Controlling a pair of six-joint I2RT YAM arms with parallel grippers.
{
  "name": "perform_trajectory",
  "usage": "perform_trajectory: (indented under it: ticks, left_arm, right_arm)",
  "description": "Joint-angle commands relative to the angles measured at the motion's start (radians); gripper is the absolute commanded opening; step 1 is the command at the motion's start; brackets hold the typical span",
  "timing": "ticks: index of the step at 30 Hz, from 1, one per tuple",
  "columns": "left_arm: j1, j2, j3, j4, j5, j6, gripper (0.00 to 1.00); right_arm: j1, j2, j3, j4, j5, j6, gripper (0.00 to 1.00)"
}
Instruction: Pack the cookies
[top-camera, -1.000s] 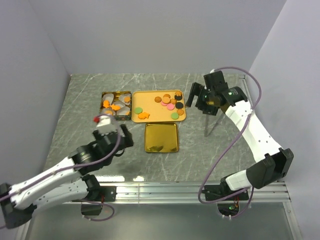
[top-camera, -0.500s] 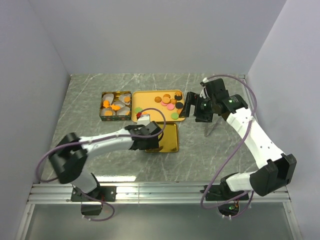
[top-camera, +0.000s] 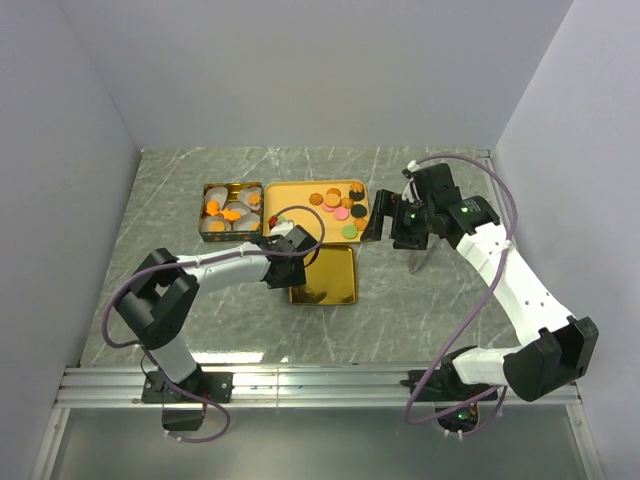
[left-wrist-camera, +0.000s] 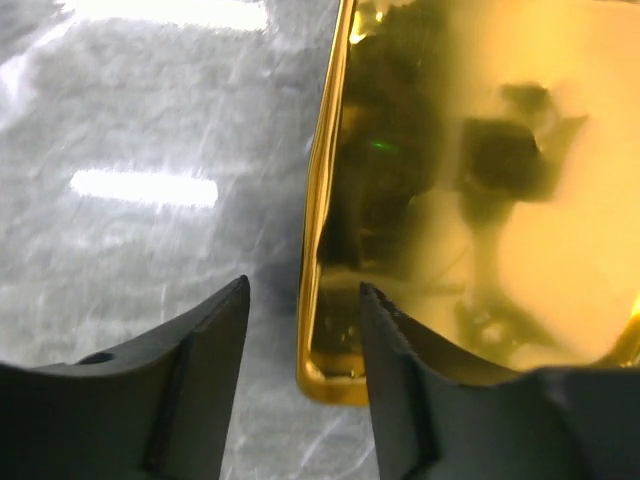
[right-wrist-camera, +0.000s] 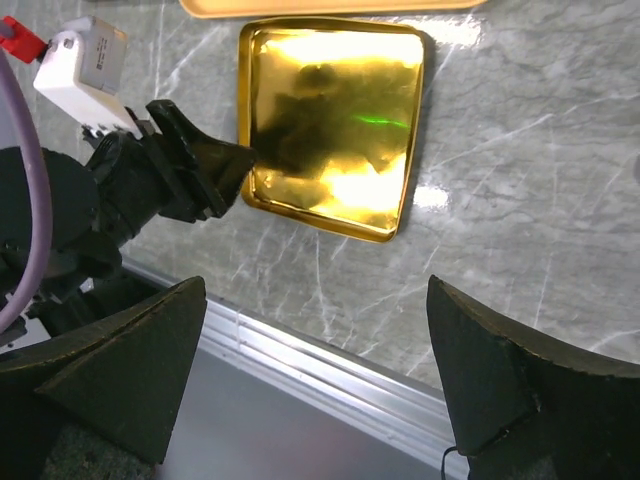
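Observation:
The cookies lie loose on a flat gold tray, mostly orange rounds with a few pink, green and dark ones. More of them sit among white paper cups in a small tin to its left. My left gripper is low at the near left corner of a shiny gold lid. It is open, one finger either side of the lid's left rim, with a gap on the outer side. My right gripper hangs wide open and holds nothing, above the table just right of the tray.
The right wrist view looks down on the gold lid, the left gripper at its left side, and the aluminium rail along the table's near edge. Grey walls close in the sides and back.
My left arm has swung from the near left of the table to the gold lid, and its jaws have narrowed round the lid's rim. The right gripper has drifted slightly left towards the tray.

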Motion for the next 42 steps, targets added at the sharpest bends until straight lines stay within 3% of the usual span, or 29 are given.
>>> perform_trajectory:
  ticks: [1, 8, 13, 18, 23, 29, 34, 38, 40, 41, 42]
  left_arm:
    - [0.018, 0.045, -0.031, 0.107, 0.06, 0.081, 0.49]
    - [0.061, 0.1, -0.062, 0.207, 0.107, 0.139, 0.26]
    - [0.078, 0.049, -0.07, 0.209, 0.088, 0.192, 0.04]
    - [0.08, -0.099, -0.045, 0.152, -0.043, 0.248, 0.0]
    - [0.048, -0.251, -0.002, 0.056, -0.228, 0.297, 0.0]
    - [-0.112, -0.305, 0.081, -0.055, -0.632, 0.36, 0.0]
    - [-0.227, -0.305, 0.118, -0.217, -0.897, 0.296, 0.0]
    - [-0.353, -0.273, 0.177, -0.406, -1.026, 0.177, 0.0]
    - [-0.391, -0.229, 0.214, -0.545, -1.066, -0.001, 0.0]
    - [-0.431, -0.209, 0.252, -0.724, -1.101, -0.082, 0.0]
    - [-0.452, -0.184, 0.271, -0.824, -1.121, -0.28, 0.0]
  right_arm:
    - [0.005, -0.008, 0.041, -0.003, 0.048, -0.008, 0.97]
    - [0.005, 0.02, 0.068, -0.021, 0.111, -0.005, 0.96]
    - [0.003, 0.059, 0.163, -0.067, 0.127, 0.006, 0.96]
    - [0.003, 0.104, 0.316, -0.11, 0.082, 0.037, 0.96]
    - [0.003, 0.217, 0.514, -0.182, -0.064, 0.089, 0.96]
    - [0.022, 0.371, 0.711, -0.182, -0.267, 0.228, 0.96]
    - [0.06, 0.472, 0.782, -0.204, -0.367, 0.273, 0.96]
    - [0.08, 0.488, 0.693, -0.186, -0.406, 0.268, 0.96]
    - [0.085, 0.471, 0.598, -0.132, -0.424, 0.285, 0.96]
    - [0.092, 0.466, 0.569, -0.115, -0.427, 0.29, 0.96]
    - [0.092, 0.463, 0.526, -0.1, -0.429, 0.296, 0.96]
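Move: My left hand's half-closed fingers straddle the gold lid's left rim near its near-left corner; the lid's middle is about 4 cm ahead, 7 cm right and 2 cm below. From that hand the cookie box lies some 18 cm ahead and 13 cm left, the cookie tray 18 cm ahead and 6 cm right. From my right hand, the lid's middle is roughly 3 cm ahead, 11 cm left and 21 cm down, the cookie tray 17 cm ahead, 12 cm left. I ease my left hand about 3 cm forward and slightly down along the lid's left rim, close the fingers to pinch it, then lift some 20 cm, drifting left and finally back while tipping the fingers up about 40 degrees and raising the hand's left side. My open right hand arcs up 11 cm, forward and left, then sinks again, turning towards the raised lid. ##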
